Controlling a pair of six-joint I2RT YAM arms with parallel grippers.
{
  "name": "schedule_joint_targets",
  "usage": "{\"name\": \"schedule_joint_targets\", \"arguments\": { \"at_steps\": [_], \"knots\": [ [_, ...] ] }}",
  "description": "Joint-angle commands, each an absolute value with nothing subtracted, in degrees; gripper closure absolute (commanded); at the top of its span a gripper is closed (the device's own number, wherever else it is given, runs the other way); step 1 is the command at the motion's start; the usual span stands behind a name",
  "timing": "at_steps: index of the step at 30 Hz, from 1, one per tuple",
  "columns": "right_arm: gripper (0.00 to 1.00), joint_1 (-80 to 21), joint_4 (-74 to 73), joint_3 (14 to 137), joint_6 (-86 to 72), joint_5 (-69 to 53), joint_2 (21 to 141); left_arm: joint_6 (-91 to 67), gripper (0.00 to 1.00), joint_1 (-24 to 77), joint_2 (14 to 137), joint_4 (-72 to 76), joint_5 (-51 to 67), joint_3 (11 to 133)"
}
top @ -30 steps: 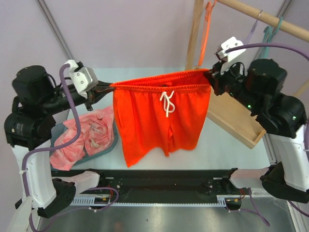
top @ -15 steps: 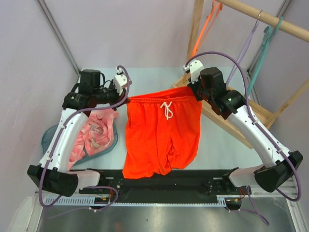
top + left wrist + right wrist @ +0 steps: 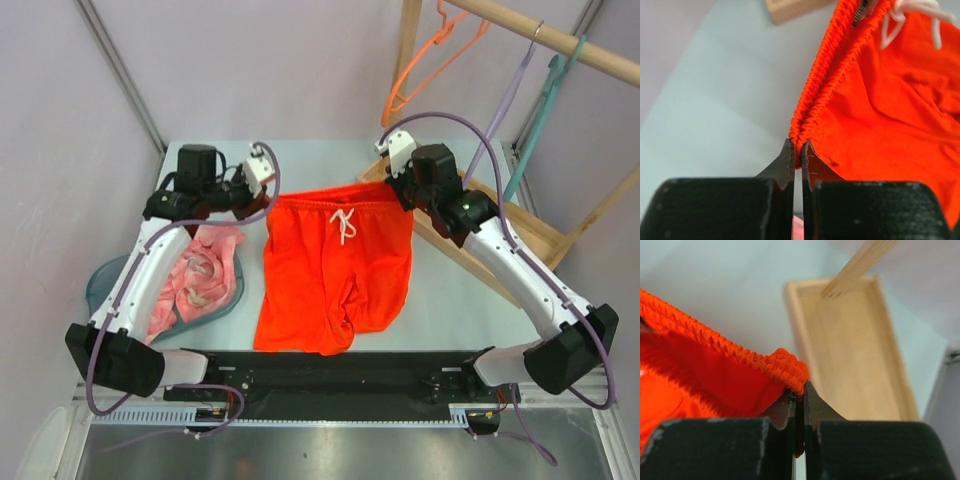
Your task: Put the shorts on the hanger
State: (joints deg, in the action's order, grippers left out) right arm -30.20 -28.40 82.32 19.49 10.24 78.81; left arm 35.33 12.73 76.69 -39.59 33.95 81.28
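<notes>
The orange-red shorts [image 3: 335, 270] hang from my grippers, waistband at the far side, white drawstring [image 3: 344, 225] in the middle, legs on the table toward the near edge. My left gripper [image 3: 268, 200] is shut on the waistband's left corner [image 3: 802, 131], my right gripper [image 3: 400, 192] shut on its right corner [image 3: 790, 365]. The waistband is stretched between them, low over the table. The orange hanger [image 3: 432, 58] hangs from the wooden rail [image 3: 560, 40] at the back, above and behind my right gripper.
A pale pink garment [image 3: 190, 280] lies in a teal dish [image 3: 100, 280] at the left. A wooden tray base [image 3: 500, 225] and upright post [image 3: 408, 45] stand at the right back. A lilac hanger [image 3: 515, 85] and a teal hanger [image 3: 540, 100] hang further along the rail.
Both arms have come down and moved toward the far side, taking the shorts from hanging in the air to hanging with their legs on the table. Both grips have held.
</notes>
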Motion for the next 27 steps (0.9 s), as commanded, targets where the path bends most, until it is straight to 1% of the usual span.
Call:
{"name": "schedule_joint_targets", "arguments": {
  "at_steps": [1, 3, 5, 7, 10, 11, 14, 16, 18, 19, 21, 22, 23, 24, 25, 26, 27],
  "knots": [
    [1.00, -29.53, -36.64, 72.64, 15.21, 2.06, 73.84, 43.77, 1.00, 12.65, 69.88, -46.58, 37.17, 67.99],
    [1.00, -29.97, -36.74, 68.75, 15.03, 0.53, 72.77, 43.51, 1.00, 13.88, 67.51, -45.53, 37.53, 62.69],
    [1.00, -29.71, -35.87, 64.62, 14.68, -1.58, 73.56, 41.68, 1.00, 17.13, 66.80, -43.43, 36.04, 55.68],
    [1.00, -29.36, -34.20, 62.32, 14.50, -2.81, 74.97, 39.74, 1.00, 19.06, 67.15, -39.65, 35.68, 51.18],
    [1.00, -29.18, -30.94, 58.72, 15.20, -3.43, 76.63, 36.39, 1.00, 19.95, 69.08, -35.52, 36.04, 47.74],
    [0.98, -29.18, -30.07, 58.19, 15.38, -3.60, 77.42, 35.43, 1.00, 20.04, 69.78, -34.55, 35.34, 47.03],
    [0.75, -28.48, -29.36, 56.52, 17.91, -6.32, 80.24, 35.15, 0.95, 20.48, 71.98, -30.60, 32.80, 44.13],
    [0.73, -28.56, -28.92, 55.46, 19.68, -7.20, 81.03, 36.55, 0.91, 21.09, 73.29, -30.32, 32.00, 42.64],
    [0.68, -28.56, -29.53, 54.59, 20.74, -7.82, 81.12, 37.52, 0.87, 21.79, 73.48, -30.50, 31.38, 41.75],
    [0.66, -28.56, -30.40, 54.49, 20.92, -8.69, 80.60, 38.14, 0.83, 22.75, 73.30, -30.59, 31.38, 40.96],
    [0.61, -28.83, -30.93, 54.32, 21.00, -9.05, 79.63, 39.02, 0.77, 23.90, 72.07, -31.11, 31.12, 40.17],
    [0.58, -29.26, -31.37, 54.32, 21.18, -9.14, 79.11, 40.24, 0.71, 25.21, 71.81, -31.46, 30.77, 39.82],
    [0.49, -29.79, -31.72, 54.32, 21.36, -9.14, 77.71, 40.69, 0.68, 25.83, 71.11, -32.33, 30.33, 39.73],
    [0.42, -30.06, -32.08, 54.32, 22.05, -9.23, 76.91, 41.04, 0.64, 26.27, 70.76, -33.04, 30.24, 39.81],
    [0.36, -31.10, -33.12, 54.40, 22.50, -9.14, 75.86, 41.92, 0.57, 26.63, 70.58, -34.00, 30.67, 40.68],
    [0.21, -31.72, -33.48, 54.49, 23.02, -8.88, 73.59, 42.01, 0.53, 26.63, 70.23, -35.75, 30.85, 41.30],
    [0.16, -32.51, -33.83, 54.49, 23.64, -7.92, 71.91, 41.92, 0.50, 26.72, 69.44, -36.64, 31.02, 42.00]
  ]
}}
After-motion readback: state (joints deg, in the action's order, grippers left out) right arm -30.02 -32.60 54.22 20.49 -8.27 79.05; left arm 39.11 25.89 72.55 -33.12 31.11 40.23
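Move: Down on the table, nearer the robot, is where the pinched waistband of the shorts goes: for the left hand about 15 cm back, 1 cm right and 24 cm below; for the right hand some 11 cm straight back and 23 cm below. The blue bin of pink clothes is about 13 cm back and 23 cm left of the left hand. The wooden tray's middle lies roughly 4 cm ahead and 14 cm right of the right hand, 22 cm below. Lowering the pinched waistband together, both hands sink some 22 cm while drawing back towards the robot, the left about 15 cm and the right about 11, most of it quickly and slowing close to the table. The wrists tip the fingers down by around 30 degrees on the way; near the bottom both hands open, the right wider, loosening their hold on the waistband corners. ##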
